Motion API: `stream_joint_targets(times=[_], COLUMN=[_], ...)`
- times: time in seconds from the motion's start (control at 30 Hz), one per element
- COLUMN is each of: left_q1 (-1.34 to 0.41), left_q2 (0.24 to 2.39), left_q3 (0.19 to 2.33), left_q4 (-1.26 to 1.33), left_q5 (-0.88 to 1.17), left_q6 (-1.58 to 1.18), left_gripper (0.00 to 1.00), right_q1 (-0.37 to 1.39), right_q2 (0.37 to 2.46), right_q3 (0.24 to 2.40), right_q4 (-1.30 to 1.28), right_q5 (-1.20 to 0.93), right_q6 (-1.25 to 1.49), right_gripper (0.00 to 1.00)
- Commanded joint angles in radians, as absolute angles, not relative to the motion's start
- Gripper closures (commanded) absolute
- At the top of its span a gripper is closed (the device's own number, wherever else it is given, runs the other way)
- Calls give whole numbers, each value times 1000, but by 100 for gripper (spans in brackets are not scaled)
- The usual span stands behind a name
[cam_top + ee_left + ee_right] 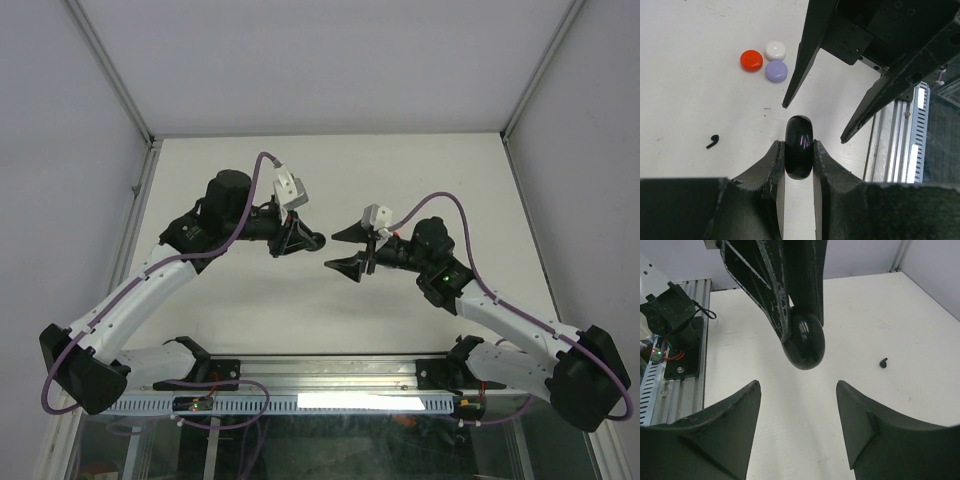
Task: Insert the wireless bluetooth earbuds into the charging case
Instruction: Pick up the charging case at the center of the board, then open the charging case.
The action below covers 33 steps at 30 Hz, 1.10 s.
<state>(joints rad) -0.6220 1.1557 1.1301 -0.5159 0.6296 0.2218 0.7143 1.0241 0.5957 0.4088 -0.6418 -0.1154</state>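
Observation:
My left gripper (798,144) is shut on a glossy black round charging case (799,147), held edge-on above the table. The same case (806,342) hangs just beyond my right gripper (798,385), which is open with nothing between its fingers. In the top view the left gripper (313,241) and right gripper (331,250) face each other at mid-table, tips close together. One tiny black hooked earbud (713,141) lies on the white table to the left of the held case; the right wrist view shows this earbud (883,362) at the right.
Three small round cases lie together on the table: red (751,60), white (775,50) and lilac (776,71). The right arm's fingers (800,65) reach in above the held case. An aluminium rail (330,375) runs along the table's near edge.

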Motion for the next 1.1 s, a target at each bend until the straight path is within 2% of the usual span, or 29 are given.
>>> stream_joint_targets(times=[0.0, 0.23, 0.3, 0.67, 1.07], left_q1=[-626, -626, -626, -627, -627], left_q2=[1116, 1131, 1137, 1143, 1140], left_q3=[1133, 1146, 1150, 1148, 1141], left_q4=[-454, -454, -454, -450, -434], left_q5=[673, 750, 768, 826, 851], left_q6=[256, 264, 263, 287, 285], left_gripper=[100, 100, 100, 100, 100], right_q1=[710, 711, 712, 713, 713], right_q2=[1007, 1058, 1063, 1102, 1118], right_q3=[633, 652, 647, 644, 635], right_q4=[465, 561, 592, 665, 705], right_q5=[-606, -606, -784, -860, -868], right_q6=[-81, -81, -6, 50, 83], right_gripper=[36, 36, 42, 51, 74])
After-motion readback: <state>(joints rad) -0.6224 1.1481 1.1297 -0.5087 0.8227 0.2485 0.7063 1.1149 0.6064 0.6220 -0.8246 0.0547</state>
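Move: The black charging case is still pinched in the left fingers, its middle about 1 cm right of and 1 cm below the left hand point. From the open right fingers the case lies some 4 cm left, 1 cm ahead, about level. A black earbud lies on the table roughly 16 cm ahead, 4 cm left and 23 cm below the right hand; the coloured cases stand about 10 cm ahead of that hand, 15 cm right and 24 cm below. Leftward and upward by about 2 cm each, the right hand comes in on the case, easing forward first, then swinging back some 3 cm and turning about 10 degrees counter-clockwise while its fingers close by half around the case's free end. The left hand keeps its pinch and brings the case back about 3 cm, slightly up and right, turning some 10 degrees clockwise; the right pads seem to meet the case's sides. ##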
